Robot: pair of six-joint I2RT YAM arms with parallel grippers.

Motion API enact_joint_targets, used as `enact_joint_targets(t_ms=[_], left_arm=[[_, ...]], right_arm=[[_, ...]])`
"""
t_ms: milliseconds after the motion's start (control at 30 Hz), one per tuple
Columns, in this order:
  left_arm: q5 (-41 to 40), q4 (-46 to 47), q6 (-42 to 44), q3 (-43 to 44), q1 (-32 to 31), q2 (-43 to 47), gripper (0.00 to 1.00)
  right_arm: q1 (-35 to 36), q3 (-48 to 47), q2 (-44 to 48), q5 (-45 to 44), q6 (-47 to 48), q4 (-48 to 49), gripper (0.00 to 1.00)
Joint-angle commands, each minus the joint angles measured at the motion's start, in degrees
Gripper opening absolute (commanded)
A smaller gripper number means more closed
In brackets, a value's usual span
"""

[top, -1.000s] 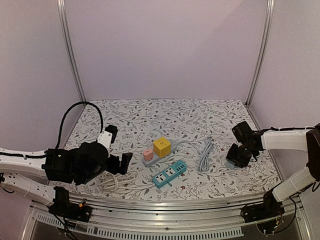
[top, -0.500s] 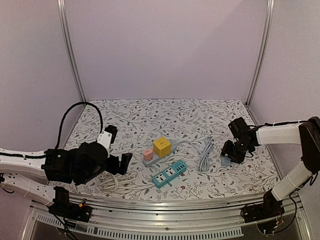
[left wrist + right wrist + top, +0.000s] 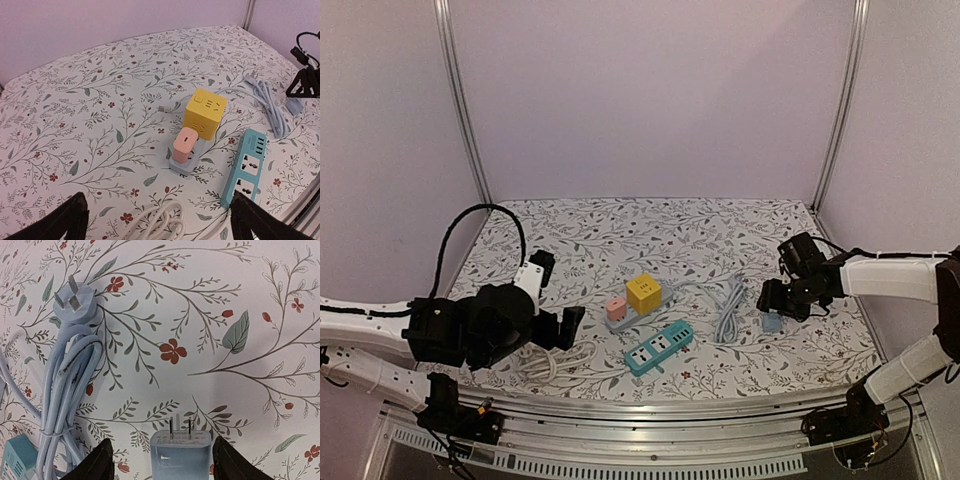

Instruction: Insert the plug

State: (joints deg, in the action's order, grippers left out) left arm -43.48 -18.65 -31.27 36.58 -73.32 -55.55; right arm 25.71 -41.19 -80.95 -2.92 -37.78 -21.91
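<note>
The plug (image 3: 181, 455) is a light-blue charger block with two prongs, lying flat on the flowered table (image 3: 620, 230) at the right. My right gripper (image 3: 165, 462) is open and straddles it, with a gap showing on each side. From above, the right gripper (image 3: 778, 298) hovers just over the plug (image 3: 772, 322). A teal power strip (image 3: 659, 347) lies at the centre front. Behind it a grey strip (image 3: 638, 315) carries a yellow cube socket (image 3: 644, 293) and a pink adapter (image 3: 616, 308). My left gripper (image 3: 558, 292) is open and empty at the left.
A bundled pale-blue cable (image 3: 730, 310) with a three-pin plug (image 3: 75, 305) lies between the strips and my right gripper. A coiled white cable (image 3: 160, 225) sits under my left gripper (image 3: 162, 220). Metal posts and lilac walls enclose the table.
My right gripper's jaws have spread apart and the arm has shifted slightly left. The light-blue plug now rests on the table between them. The left arm is still.
</note>
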Motion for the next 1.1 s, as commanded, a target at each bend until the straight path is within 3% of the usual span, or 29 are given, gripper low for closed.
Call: enact_joint_targets(t_ms=[0, 700, 867, 1067], left_arm=[[0.8, 1.1, 0.6, -0.9, -0.1, 1.1, 0.99], [1.1, 1.5, 0.8, -1.2, -0.1, 1.2, 0.98], [2.5, 2.9, 1.8, -1.3, -0.1, 1.0, 0.98], [8.1, 9.7, 4.3, -1.4, 0.0, 1.4, 0.99]], right_arm=[[1.5, -2.7, -4.3, -7.2, 0.0, -3.6, 0.66], [2.2, -2.9, -8.7, -4.1, 0.2, -1.9, 0.30], [2.2, -1.1, 0.0, 3.2, -1.2, 2.1, 0.27], [2.2, 2.1, 13.8, 11.3, -9.7, 11.3, 0.26]])
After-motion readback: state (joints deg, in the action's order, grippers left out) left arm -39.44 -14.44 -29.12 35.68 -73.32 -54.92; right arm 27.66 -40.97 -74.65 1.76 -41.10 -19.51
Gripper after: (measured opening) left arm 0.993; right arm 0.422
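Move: The blue plug lies almost straight below the right hand, about 3 cm down and 1 cm to its right, prongs facing forward. The grey cable bundle is some 6 cm to the left and 2 cm farther out; the teal power strip sits about 18 cm left and 7 cm back, and the yellow cube some 20 cm left and 4 cm ahead. From the left hand, the plug is roughly 10 cm ahead, 33 cm right and 16 cm below. Lower the right gripper about 2.5 cm, easing slightly right, so the open fingers straddle the blue plug, then close until they pinch its sides. Hold low briefly, then lift quickly, some 6 cm up and 3 cm left towards the cable bundle and teal strip, swinging the fingertips leftward by 15 to 20 degrees. ##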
